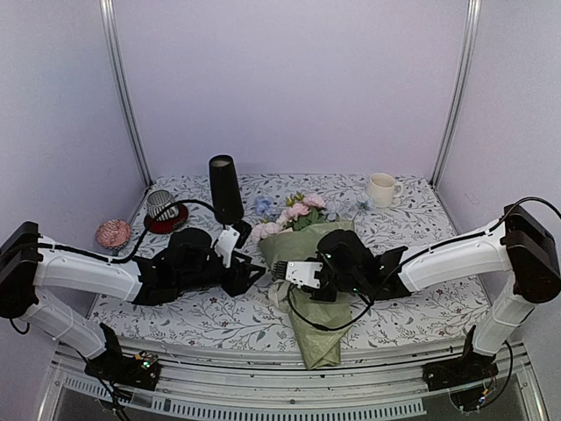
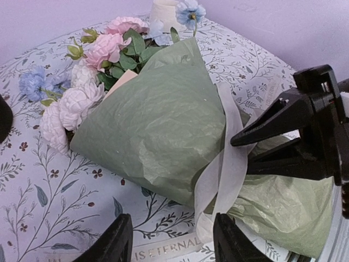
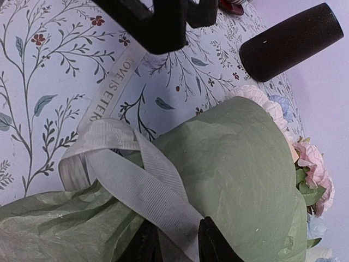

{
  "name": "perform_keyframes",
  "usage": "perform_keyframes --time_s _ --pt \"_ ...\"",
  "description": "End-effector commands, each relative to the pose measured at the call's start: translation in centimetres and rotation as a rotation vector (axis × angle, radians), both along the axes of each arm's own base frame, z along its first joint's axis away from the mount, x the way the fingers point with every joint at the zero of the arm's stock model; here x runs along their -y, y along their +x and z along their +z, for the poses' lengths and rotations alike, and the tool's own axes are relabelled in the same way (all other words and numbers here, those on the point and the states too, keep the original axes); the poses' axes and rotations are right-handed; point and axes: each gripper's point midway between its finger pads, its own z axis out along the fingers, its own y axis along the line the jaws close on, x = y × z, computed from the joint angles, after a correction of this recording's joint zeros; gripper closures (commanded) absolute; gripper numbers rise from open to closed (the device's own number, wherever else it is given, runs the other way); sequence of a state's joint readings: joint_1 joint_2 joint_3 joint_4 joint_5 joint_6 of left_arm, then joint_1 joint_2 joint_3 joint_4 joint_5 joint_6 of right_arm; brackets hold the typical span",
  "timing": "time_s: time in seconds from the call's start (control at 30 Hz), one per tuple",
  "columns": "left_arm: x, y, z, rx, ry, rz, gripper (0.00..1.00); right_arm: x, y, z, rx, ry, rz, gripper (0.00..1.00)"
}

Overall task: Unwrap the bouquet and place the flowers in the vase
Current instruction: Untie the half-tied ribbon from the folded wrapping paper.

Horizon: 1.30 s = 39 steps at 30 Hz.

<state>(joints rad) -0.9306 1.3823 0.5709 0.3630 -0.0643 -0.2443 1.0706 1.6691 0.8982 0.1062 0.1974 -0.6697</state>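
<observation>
The bouquet (image 1: 302, 247) lies on the floral tablecloth between both arms, its sage-green paper (image 2: 158, 125) pointing toward the near edge. Its flowers (image 1: 294, 213), pink, white and pale blue, fan out at the far end (image 2: 92, 87). A cream ribbon (image 3: 142, 180) is looped round the paper's neck. My right gripper (image 3: 177, 243) sits over the neck, jaws closing on a strand of that ribbon. My left gripper (image 2: 173, 240) stands open just left of the bouquet, low over the cloth, the ribbon's loose end (image 2: 226, 180) beside its right finger. The black vase (image 1: 225, 189) stands upright behind the left arm.
A cream mug (image 1: 381, 189) stands at the back right. At the back left a striped grey cup (image 1: 160, 204) rests on a red coaster, and a pink round object (image 1: 113, 233) lies near it. A printed ribbon tail (image 3: 109, 87) lies flat on the cloth.
</observation>
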Motion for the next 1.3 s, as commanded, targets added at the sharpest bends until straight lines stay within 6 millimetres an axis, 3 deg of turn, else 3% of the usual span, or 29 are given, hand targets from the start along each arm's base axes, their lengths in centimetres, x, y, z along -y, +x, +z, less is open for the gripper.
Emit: perform_keyframes --time_s 0.0,0.23,0.5,0.7,0.93,1.13,1.27 --pt "-0.5 0.3 0.6 0.014 -0.026 0.017 0.47 -1.9 -0.3 1.5 -0.011 0.070 0.039 0.75" --pt "-0.6 0.2 0.6 0.009 -0.027 0.016 0.47 -1.9 -0.1 3.6 0.004 0.137 0.018 0.96" --pt "-0.7 0.1 0.9 0.010 -0.034 0.019 0.47 0.9 1.5 7.8 -0.028 0.302 -0.063 0.96" --pt "-0.7 0.1 0.8 0.007 -0.031 0.022 0.47 4.4 3.5 10.4 -0.038 0.425 -0.138 0.96" --pt "-0.8 0.0 1.0 0.007 -0.034 0.024 0.47 10.6 7.2 12.0 -0.058 0.576 -0.350 0.96" --pt "-0.9 0.0 1.1 0.007 -0.037 0.025 0.47 20.2 11.6 12.5 -0.088 0.849 -0.744 0.98" --pt "-0.9 0.0 1.3 0.011 -0.040 0.026 0.48 27.2 13.7 11.1 -0.160 1.059 -1.038 0.98"
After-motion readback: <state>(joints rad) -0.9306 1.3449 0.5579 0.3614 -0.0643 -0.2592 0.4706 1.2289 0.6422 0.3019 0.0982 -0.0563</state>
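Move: The half-tied ribbon's raised loop passes between the right hand's half-closed fingers, right at the fingertips. The wrapping paper lies just below it, about 4 cm down, the flowers some 20 cm ahead and 2 cm left. The vase stands about 25 cm ahead and 20 cm left, and the mug roughly 28 cm ahead and 25 cm right. From the left hand, the ribbon loop is some 12 cm right, about level ahead and 3 cm lower. Almost in place at first, the right hand closes its half-open fingers and pinches the ribbon strand, then rises steeply by about 11 cm. The climb bends over into a fast sweep to the right, some 20 cm, and forward towards the mug, pulling the strand across the wrapping paper while the wrist swings clockwise and rolls its left side up. ##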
